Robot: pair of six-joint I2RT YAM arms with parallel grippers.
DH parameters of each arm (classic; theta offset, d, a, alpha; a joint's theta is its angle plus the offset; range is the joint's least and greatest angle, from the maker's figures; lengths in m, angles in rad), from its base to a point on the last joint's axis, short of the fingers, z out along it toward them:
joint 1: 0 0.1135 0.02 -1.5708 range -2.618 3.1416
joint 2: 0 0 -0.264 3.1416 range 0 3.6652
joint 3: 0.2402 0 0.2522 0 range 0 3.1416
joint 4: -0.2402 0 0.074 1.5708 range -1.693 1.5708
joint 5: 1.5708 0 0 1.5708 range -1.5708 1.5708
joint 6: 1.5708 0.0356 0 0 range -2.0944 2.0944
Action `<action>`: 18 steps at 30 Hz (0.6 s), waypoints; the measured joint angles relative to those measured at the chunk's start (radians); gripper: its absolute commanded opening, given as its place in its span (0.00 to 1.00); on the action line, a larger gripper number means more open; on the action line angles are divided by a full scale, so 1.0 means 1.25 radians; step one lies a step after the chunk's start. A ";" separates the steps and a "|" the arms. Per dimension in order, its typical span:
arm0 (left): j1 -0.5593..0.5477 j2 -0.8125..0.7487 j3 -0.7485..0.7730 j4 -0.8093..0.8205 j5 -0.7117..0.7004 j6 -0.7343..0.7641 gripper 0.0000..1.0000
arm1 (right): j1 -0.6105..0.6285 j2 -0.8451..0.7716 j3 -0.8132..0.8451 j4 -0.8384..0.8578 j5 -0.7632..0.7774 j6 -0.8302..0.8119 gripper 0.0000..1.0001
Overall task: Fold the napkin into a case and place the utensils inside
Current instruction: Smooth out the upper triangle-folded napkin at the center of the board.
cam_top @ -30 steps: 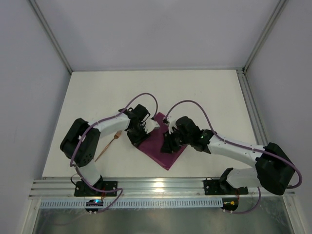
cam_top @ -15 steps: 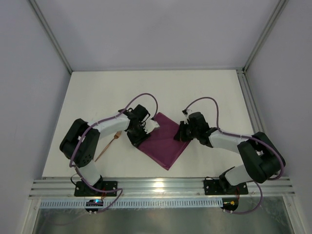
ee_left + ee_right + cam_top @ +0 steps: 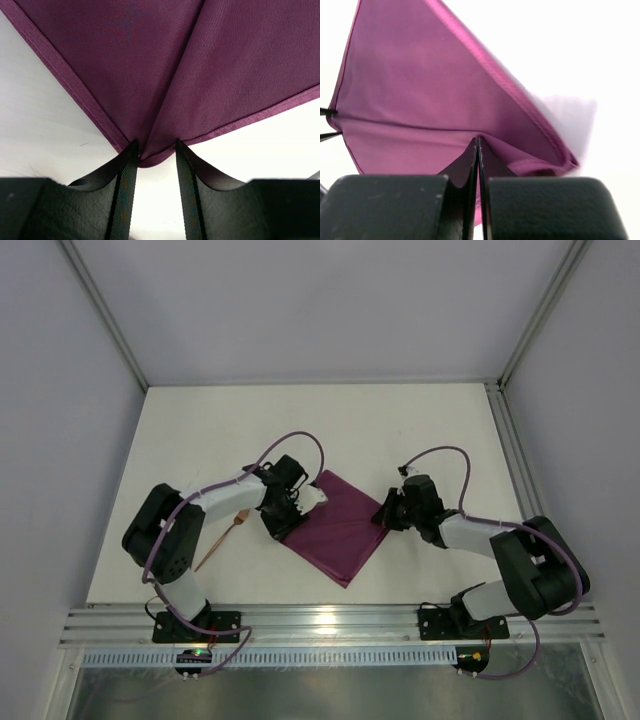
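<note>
The plum-purple napkin [image 3: 340,528] lies as a broad diamond on the white table; no case is in view. My left gripper [image 3: 293,517] is at its left corner. In the left wrist view the jaws of this gripper [image 3: 154,150] stand apart, with the corner of the napkin [image 3: 200,75] lying between the tips and touching the left finger [image 3: 125,190]. My right gripper [image 3: 385,515] is at the right corner. Its wrist view shows that gripper [image 3: 479,141] shut on a raised fold of the napkin [image 3: 420,100]. Of the utensils, one copper fork [image 3: 222,540] lies left of the left gripper.
The white table [image 3: 420,430] stretches behind the napkin to the back wall. An aluminium rail [image 3: 320,625] runs along the near edge by both arm bases. Slanted frame posts [image 3: 105,315] rise at the back corners.
My right gripper has shut and travelled right from the napkin's middle to its right corner, leaving the cloth's outline much as it was. The left gripper and the fork have stayed put.
</note>
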 measured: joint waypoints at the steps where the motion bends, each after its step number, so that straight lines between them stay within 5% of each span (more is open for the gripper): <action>1: 0.000 -0.001 -0.001 0.001 0.000 0.000 0.38 | -0.005 -0.009 -0.007 -0.001 0.008 0.005 0.03; 18: -0.004 -0.014 -0.016 0.015 -0.006 0.013 0.38 | -0.094 -0.107 -0.052 -0.066 0.093 0.057 0.03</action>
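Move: The right hand's shut fingertips stand on the napkin, with its right corner about 6 cm to their right and 1 cm farther out. The napkin's far corner lies roughly 15 cm ahead and 15 cm to the left of that hand; the near corner is some 17 cm back and 9 cm left. The left hand is already on the left corner, right at its fingertips; from there the right corner lies about 32 cm to the right and 6 cm ahead, and the fork's head 12 cm left and 6 cm ahead. With its fingers shut, the right hand keeps its tips down on the napkin and sweeps them level to the right, about 5.5 cm across the cloth to just short of the right corner, turning some 15 degrees clockwise and easing to a stop there. The left hand stays in place with its part-open fingertips still holding down the left corner, so that the cloth is drawn out away from it. ##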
